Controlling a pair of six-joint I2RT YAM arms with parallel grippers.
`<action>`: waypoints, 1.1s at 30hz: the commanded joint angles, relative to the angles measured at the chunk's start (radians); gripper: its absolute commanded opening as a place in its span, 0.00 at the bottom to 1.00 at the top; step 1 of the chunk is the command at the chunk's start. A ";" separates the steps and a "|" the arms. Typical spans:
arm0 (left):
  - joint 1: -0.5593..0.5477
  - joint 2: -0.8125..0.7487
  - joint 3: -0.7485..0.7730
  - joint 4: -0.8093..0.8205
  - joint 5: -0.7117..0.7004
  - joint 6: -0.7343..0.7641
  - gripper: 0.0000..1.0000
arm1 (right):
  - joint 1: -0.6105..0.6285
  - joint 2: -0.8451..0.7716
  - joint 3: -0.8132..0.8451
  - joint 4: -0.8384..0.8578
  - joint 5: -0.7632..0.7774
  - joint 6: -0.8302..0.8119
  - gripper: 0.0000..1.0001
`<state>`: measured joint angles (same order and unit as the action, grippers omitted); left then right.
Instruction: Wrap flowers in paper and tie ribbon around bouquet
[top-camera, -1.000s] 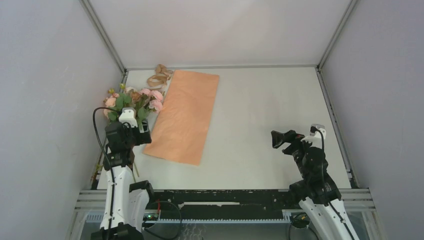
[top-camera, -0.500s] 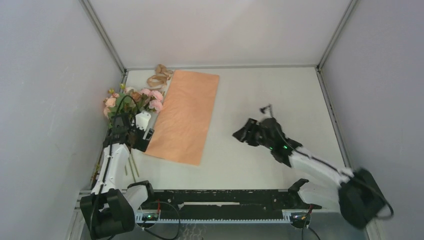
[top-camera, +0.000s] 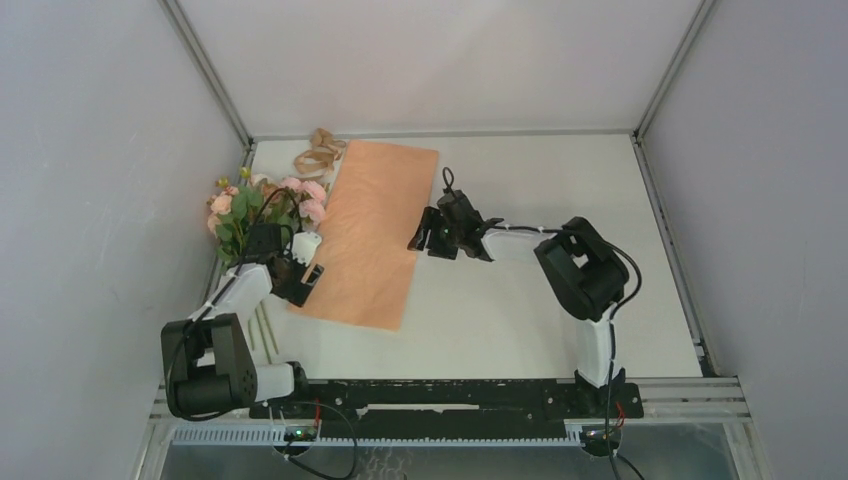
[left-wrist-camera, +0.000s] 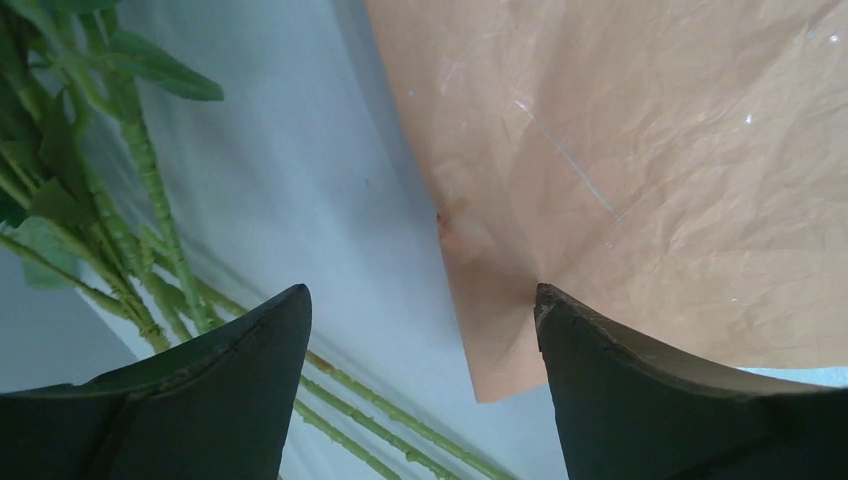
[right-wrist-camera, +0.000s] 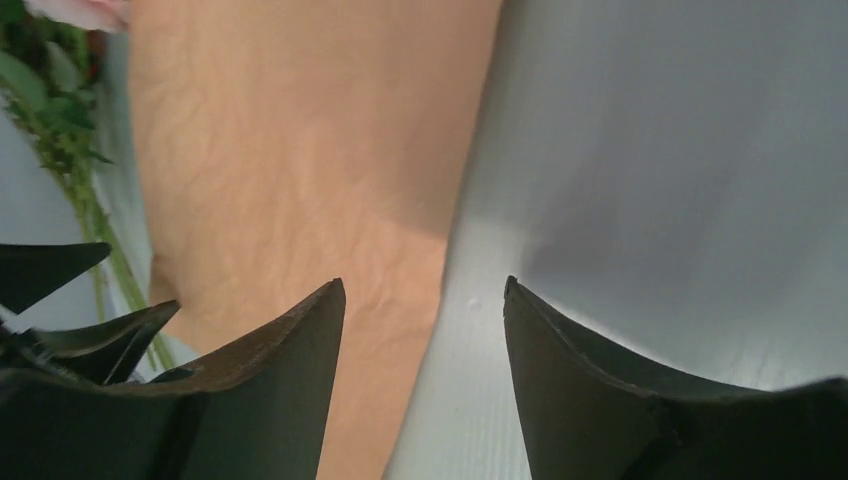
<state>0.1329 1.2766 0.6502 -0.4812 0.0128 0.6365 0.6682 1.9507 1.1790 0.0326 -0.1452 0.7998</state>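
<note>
The orange-tan paper (top-camera: 372, 230) lies flat on the table. The flowers (top-camera: 262, 203) lie along its left side, their stems (left-wrist-camera: 150, 215) running toward me, and the tan ribbon (top-camera: 318, 153) curls at the back. My left gripper (top-camera: 312, 278) is open low over the paper's near-left corner (left-wrist-camera: 500, 350), one finger over the sheet and one over the table beside the stems. My right gripper (top-camera: 420, 240) is open astride the paper's right edge (right-wrist-camera: 440, 270) and holds nothing. No bouquet shows; flowers and paper lie apart.
The grey left wall stands close behind the flowers. A metal frame rail (top-camera: 440, 132) borders the table at the back. White tabletop (top-camera: 560, 190) stretches to the right of the paper.
My right arm has swung from the table's right side across to the paper's right edge, its jaws now narrower. My left arm has dropped to the paper's near-left corner.
</note>
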 joint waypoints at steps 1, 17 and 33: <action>-0.009 0.027 0.069 0.037 0.071 0.014 0.86 | -0.025 0.092 0.120 -0.025 -0.048 0.013 0.68; -0.024 0.095 0.175 -0.119 0.205 0.029 0.86 | -0.097 0.073 0.222 0.070 -0.232 0.011 0.00; -0.049 0.058 0.625 -0.477 0.569 -0.032 0.89 | -0.280 -0.774 -0.031 -0.423 0.216 -0.301 0.00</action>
<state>0.1112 1.3403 1.1782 -0.8791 0.4866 0.6395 0.3817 1.3437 1.1561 -0.1883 -0.1204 0.6369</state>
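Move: The paper's right edge passes between the right hand's open fingers; the stretch to be gripped lies about 4 cm ahead, 3 cm left and 2 cm below. From the right hand the blooms are some 30 cm left and 9 cm ahead, the ribbon about 25 cm left and 28 cm ahead. The paper's left edge lies 2 cm right of the left hand, 1 cm ahead and 2 cm below, with stem ends about 6 cm left and 8 cm back from that hand. The right fingers pinch the paper's right edge after easing about 4 cm forward, slightly left and down, then haul it up over 20 cm, swinging right with increasing speed and tipping up. The left hand, open throughout, dips slightly forward over the left edge, then rises about 14 cm, sweeping right and forward and rolling some 20 degrees. ##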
